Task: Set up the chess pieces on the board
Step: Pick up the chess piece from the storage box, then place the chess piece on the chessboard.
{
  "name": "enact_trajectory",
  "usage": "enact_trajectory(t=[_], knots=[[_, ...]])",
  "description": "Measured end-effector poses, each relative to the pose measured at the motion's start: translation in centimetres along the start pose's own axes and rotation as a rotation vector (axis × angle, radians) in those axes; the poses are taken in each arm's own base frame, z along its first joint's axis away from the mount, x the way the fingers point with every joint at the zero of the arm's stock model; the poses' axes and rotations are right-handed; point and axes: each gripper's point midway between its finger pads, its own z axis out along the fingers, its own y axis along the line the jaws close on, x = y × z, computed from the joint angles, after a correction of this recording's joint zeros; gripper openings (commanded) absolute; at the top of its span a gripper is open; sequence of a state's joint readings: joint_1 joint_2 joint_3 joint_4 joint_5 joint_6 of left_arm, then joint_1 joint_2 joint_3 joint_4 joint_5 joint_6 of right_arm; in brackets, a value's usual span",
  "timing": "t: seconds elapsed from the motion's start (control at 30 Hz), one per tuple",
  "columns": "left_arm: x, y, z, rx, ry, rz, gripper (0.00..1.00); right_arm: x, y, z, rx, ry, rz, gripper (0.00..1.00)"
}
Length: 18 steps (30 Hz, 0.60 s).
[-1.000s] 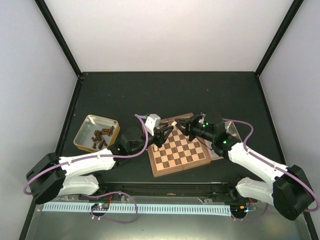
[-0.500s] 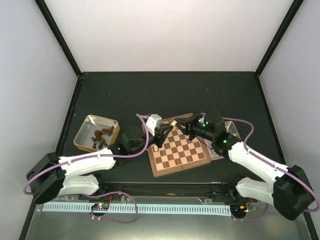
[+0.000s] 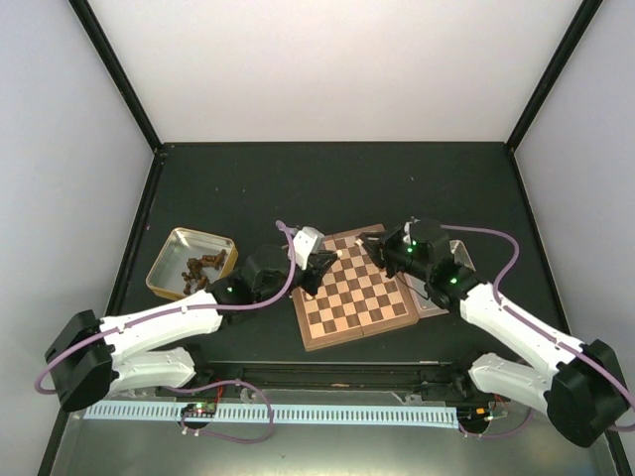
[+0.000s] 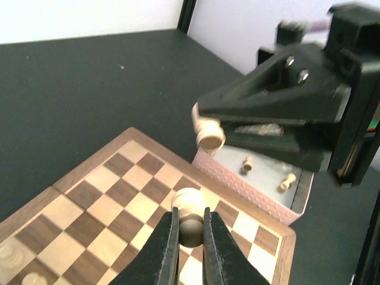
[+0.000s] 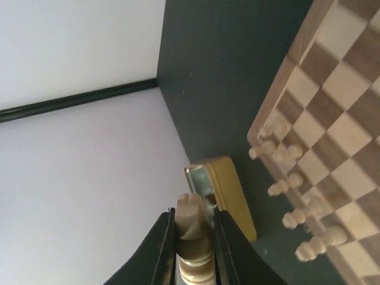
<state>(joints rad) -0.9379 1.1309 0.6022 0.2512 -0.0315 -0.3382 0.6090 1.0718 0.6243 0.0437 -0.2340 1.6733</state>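
Note:
The board lies between my two arms. My left gripper is shut on a pale pawn that stands on a square near the board's far side. From above, the left gripper is over the board's far left corner. My right gripper is shut on a pale chess piece and holds it in the air. It hangs over the board's far edge. Several pale pawns stand in a row along one edge of the board.
A gold tin with dark pieces sits left of the board. A shallow pink-walled tray with two pale pieces lies against the board's right side. The right gripper's black body hangs to the right of the left gripper.
My left gripper has closed on the pale pawn and shifted slightly toward the near side. The right gripper has drawn back a little to the right with its piece.

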Motion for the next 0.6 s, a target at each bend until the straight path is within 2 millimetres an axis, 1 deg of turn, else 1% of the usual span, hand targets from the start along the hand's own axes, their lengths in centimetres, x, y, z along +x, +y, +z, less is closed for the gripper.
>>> enact_trajectory(t=[0.1,0.2,0.27,0.37,0.47,0.53,0.6], knots=[[0.4,0.2,-0.5,-0.023,0.056,0.010,0.02,-1.2,0.4,-1.0,0.007,-0.078,-0.093,0.12],[0.9,0.5,-0.7,-0.058,0.138,0.018,0.02,-2.1,1.1,-2.0,0.020,-0.147,-0.199,0.12],[0.8,0.5,-0.4,-0.081,0.197,0.023,0.02,-2.7,1.3,-2.6,0.034,-0.186,-0.261,0.12],[0.7,0.5,0.7,-0.121,0.310,0.030,0.02,-3.4,0.6,-3.6,0.071,-0.236,-0.333,0.12],[1.7,0.9,2.3,-0.172,0.443,0.036,0.02,-3.9,-0.5,-4.4,0.103,-0.265,-0.374,0.13],[3.1,1.6,3.2,-0.220,0.538,0.039,0.02,-4.2,-1.6,-4.8,0.132,-0.280,-0.392,0.13],[4.9,2.6,3.4,-0.267,0.619,0.041,0.02,-4.5,-2.4,-5.1,0.158,-0.290,-0.405,0.13]])
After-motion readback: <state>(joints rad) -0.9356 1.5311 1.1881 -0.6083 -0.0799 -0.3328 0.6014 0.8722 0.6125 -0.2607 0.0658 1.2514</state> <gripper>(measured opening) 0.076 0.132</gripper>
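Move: From the left hand, holding a light piece, the row of standing pieces at the board's left edge lies about 8 cm left, 4 back and 12 below; the board's middle lies 9 back, 4 right and 14 below. From the right hand, also holding a light piece, the right storage box lies roughly 21 cm right, 9 back and 17 below; the board's middle lies about 11 back and 1 left. Keeping its piece, the left hand tips steeply downward and drops 6 cm towards the board; the right withdraws 7 cm rightward. ##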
